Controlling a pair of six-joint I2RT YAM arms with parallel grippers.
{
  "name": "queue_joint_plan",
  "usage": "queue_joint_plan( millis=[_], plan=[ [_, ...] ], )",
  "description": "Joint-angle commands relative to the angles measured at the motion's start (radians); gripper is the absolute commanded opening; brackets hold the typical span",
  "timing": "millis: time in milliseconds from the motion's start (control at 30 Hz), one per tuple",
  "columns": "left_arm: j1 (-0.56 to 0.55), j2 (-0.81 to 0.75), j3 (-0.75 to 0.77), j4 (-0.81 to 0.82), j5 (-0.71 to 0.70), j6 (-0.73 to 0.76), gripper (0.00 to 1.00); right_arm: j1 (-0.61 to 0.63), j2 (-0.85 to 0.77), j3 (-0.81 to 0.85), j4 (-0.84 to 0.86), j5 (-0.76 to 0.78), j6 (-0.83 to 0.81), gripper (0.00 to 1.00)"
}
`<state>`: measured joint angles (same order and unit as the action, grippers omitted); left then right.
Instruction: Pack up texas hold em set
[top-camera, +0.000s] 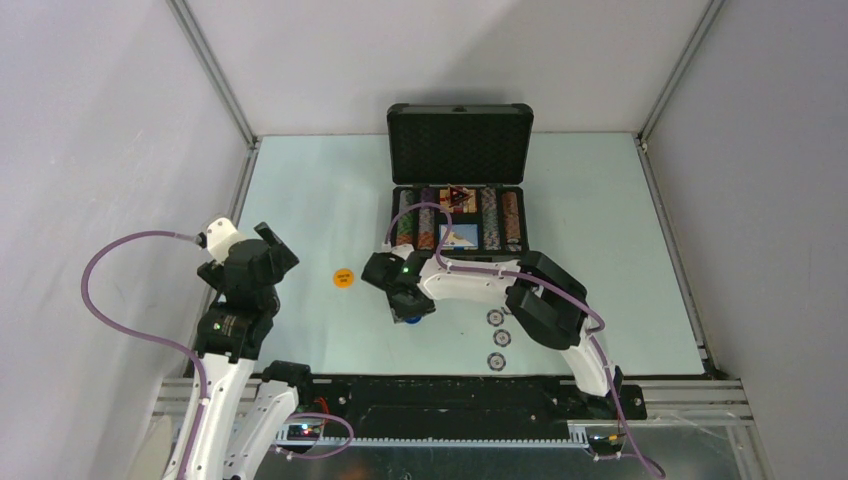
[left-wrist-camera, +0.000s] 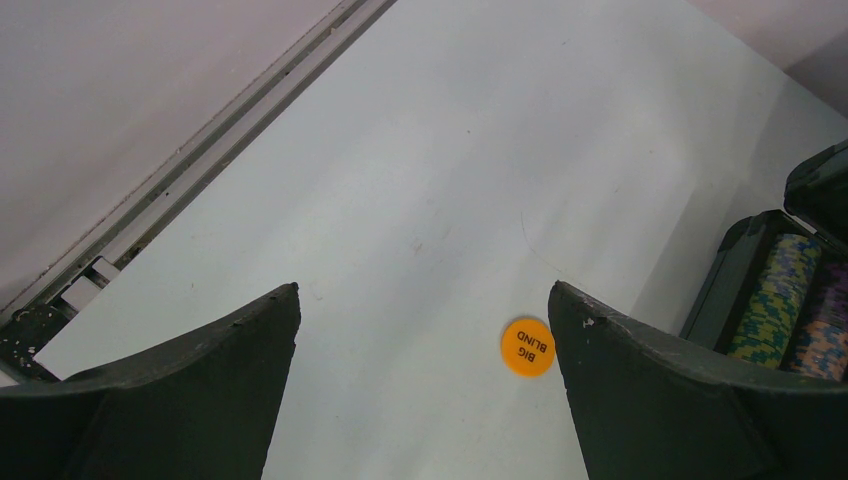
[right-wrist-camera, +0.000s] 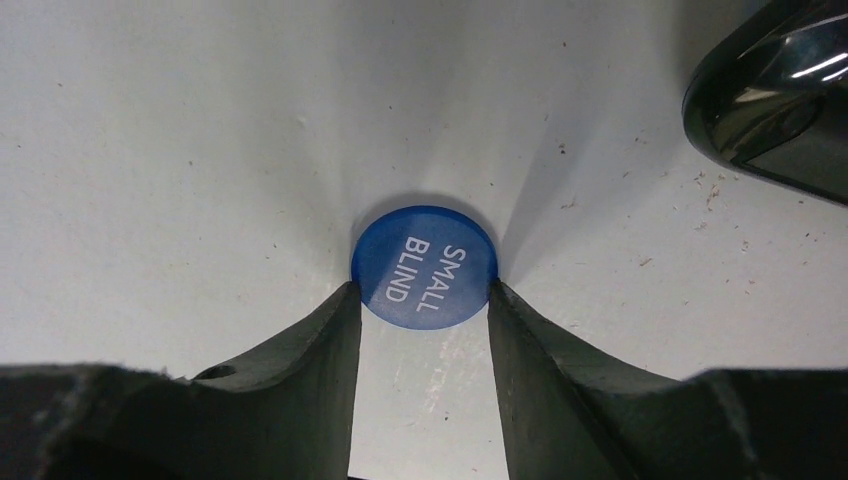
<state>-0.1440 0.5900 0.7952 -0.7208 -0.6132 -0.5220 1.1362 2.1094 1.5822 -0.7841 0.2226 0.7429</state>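
Observation:
The dark briefcase stands open at the back of the table, with rows of striped chips in its tray. A blue round button marked SMALL BLIND lies flat on the table in front of the case. My right gripper is down at it, one fingertip against each side of its rim. In the top view that gripper covers most of the button. An orange BIG BLIND button lies to the left. My left gripper hangs wide open above the table with nothing between its fingers, the orange button just inside its right finger.
Three loose striped chips lie in a column near the front edge, right of my right gripper. A glossy black rounded part shows at the upper right of the right wrist view. The enclosure's metal rail runs along the table's left side.

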Motion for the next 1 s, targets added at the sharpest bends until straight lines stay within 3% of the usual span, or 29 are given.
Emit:
queue_joint_plan(
  millis=[0,300,467,700,967],
  plan=[
    [-0.002,0.005,0.035,0.016,0.006,0.018,0.98,-0.001,-0.023,-0.013,0.042,0.082,-0.019,0.48],
    [-0.002,0.004,0.035,0.017,0.007,0.017,0.98,-0.075,-0.187,-0.026,0.015,0.119,-0.070,0.49],
    [-0.002,0.002,0.036,0.017,0.007,0.017,0.98,-0.115,-0.229,-0.066,0.066,0.067,-0.086,0.53],
    [-0.002,0.003,0.036,0.017,0.007,0.019,0.98,-0.106,-0.162,-0.001,0.113,0.033,-0.095,0.73],
    [-0.003,0.001,0.036,0.016,0.006,0.020,0.98,-0.046,0.040,0.256,0.170,-0.016,-0.154,0.78]
  ],
)
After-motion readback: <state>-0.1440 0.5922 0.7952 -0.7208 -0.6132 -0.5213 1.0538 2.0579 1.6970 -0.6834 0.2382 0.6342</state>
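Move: Just beneath and barely 1 cm ahead of the right hand's pads, the small blind button lies between the fingers. The open case's middle is about 20 cm ahead, 10 cm right and 2 cm up; its handle is some 8 cm ahead, 10 cm right, near hand height. The big blind button lies 8 cm ahead, 15 cm left, 1 cm below. From the left hand, the case is roughly 17 cm ahead, 39 cm right, 19 cm below. Rising some 7 cm while reaching about 6 cm forward, the right hand first heads towards the case's front with a slight drift right, its fingers still at the small blind button's edges to begin with. It then halts, opens by half again and swings left about 6 cm from its rightmost point, clear of the button, the fingertips tipping forward and left. ##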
